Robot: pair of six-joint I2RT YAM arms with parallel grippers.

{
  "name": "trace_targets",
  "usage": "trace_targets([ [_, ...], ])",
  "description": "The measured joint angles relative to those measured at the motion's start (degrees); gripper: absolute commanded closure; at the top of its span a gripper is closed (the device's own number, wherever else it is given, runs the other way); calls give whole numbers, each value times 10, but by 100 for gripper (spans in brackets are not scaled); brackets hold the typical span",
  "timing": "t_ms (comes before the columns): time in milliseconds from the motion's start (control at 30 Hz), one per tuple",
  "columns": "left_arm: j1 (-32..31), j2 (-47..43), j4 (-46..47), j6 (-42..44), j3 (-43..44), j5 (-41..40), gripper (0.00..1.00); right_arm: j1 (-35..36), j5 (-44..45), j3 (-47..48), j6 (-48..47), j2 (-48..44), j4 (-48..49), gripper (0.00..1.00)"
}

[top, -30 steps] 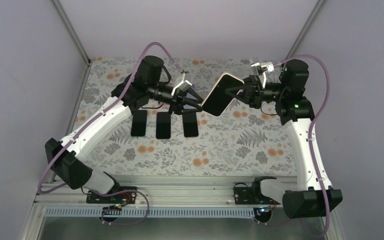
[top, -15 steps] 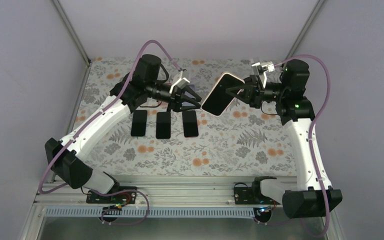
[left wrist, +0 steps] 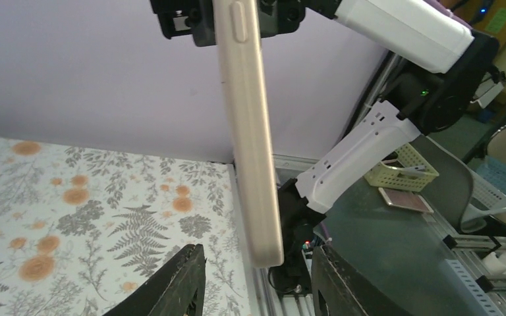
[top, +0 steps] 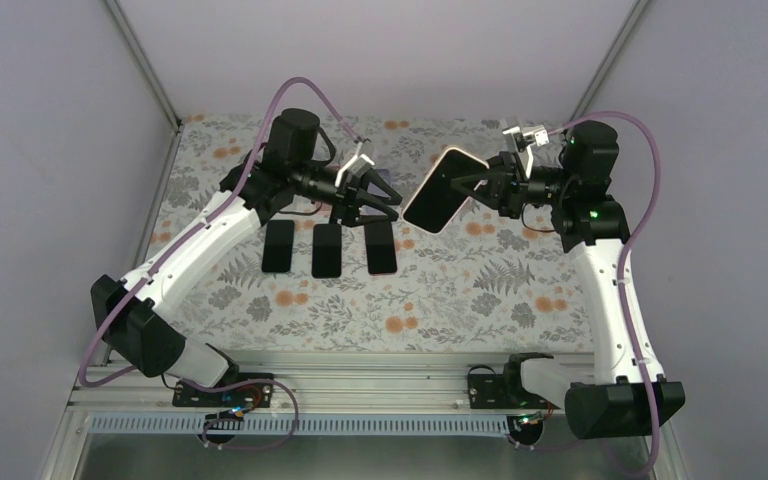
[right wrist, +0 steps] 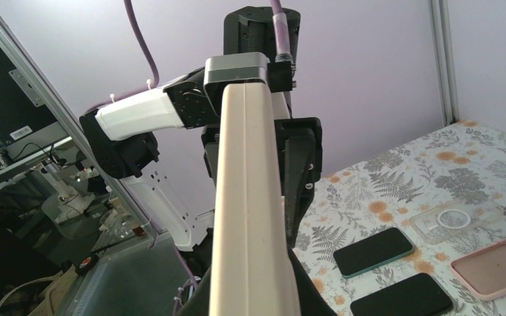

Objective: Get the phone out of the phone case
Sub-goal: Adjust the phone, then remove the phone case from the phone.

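Observation:
The phone, in a cream phone case, is held up over the table, tilted, with my right gripper shut on its upper right end. In the right wrist view the case runs edge-on up the middle, and my right gripper clamps it at the bottom. My left gripper stands open at the phone's lower left end. In the left wrist view the case's free end hangs at my left gripper, in the gap between its dark fingers, touching neither.
Three phones lie side by side on the floral table: a black one, another and a pink-edged one. The right wrist view also shows a clear case and a pink case lying flat there.
My left gripper has drawn back a little to the left from the phone's lower end, and its fingers stand slightly wider than a second ago. The right gripper and phone have not moved.

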Motion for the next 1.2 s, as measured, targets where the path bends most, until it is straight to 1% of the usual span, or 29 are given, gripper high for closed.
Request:
trace_targets([
  [167, -6, 0, 1, 0, -1, 8, 61, 0, 7, 0, 0, 0, -3, 96],
  [333, -16, 0, 2, -2, -1, -10, 69, 0, 10, 0, 0, 0, -3, 96],
  [567, -16, 0, 2, -6, -1, -27, 79, 0, 10, 0, 0, 0, -3, 96],
  [833, -14, 0, 2, -8, -1, -40, 89, -2, 8, -2, -7, 0, -3, 96],
  [1200, -16, 4, 3, -15, -1, -74, 92, -11, 11, -9, -11, 0, 1, 96],
])
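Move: The phone in its cream case hangs slanted in the right fingers; its middle lies about 9 cm to the left hand's right, 1 cm ahead and 4 cm up, with its low corner between the left hand's open fingers. From the right hand, that middle is about 3 cm left, 1 cm back and level. Some 36 cm below the left hand, the near black phone lies about 6 cm ahead and 1 cm left, and the middle black phone 6 cm ahead and 14 cm left. The cased phone's low left corner gets pinched by the left fingers, which close from partly open while that hand draws back a touch, then eases about 2 cm forward, with roughly 1 cm right and 1 cm down, turning some 5 degrees counter-clockwise. The right hand keeps its grip on the opposite long edge and is carried about 1 cm forward and slightly down and right. ##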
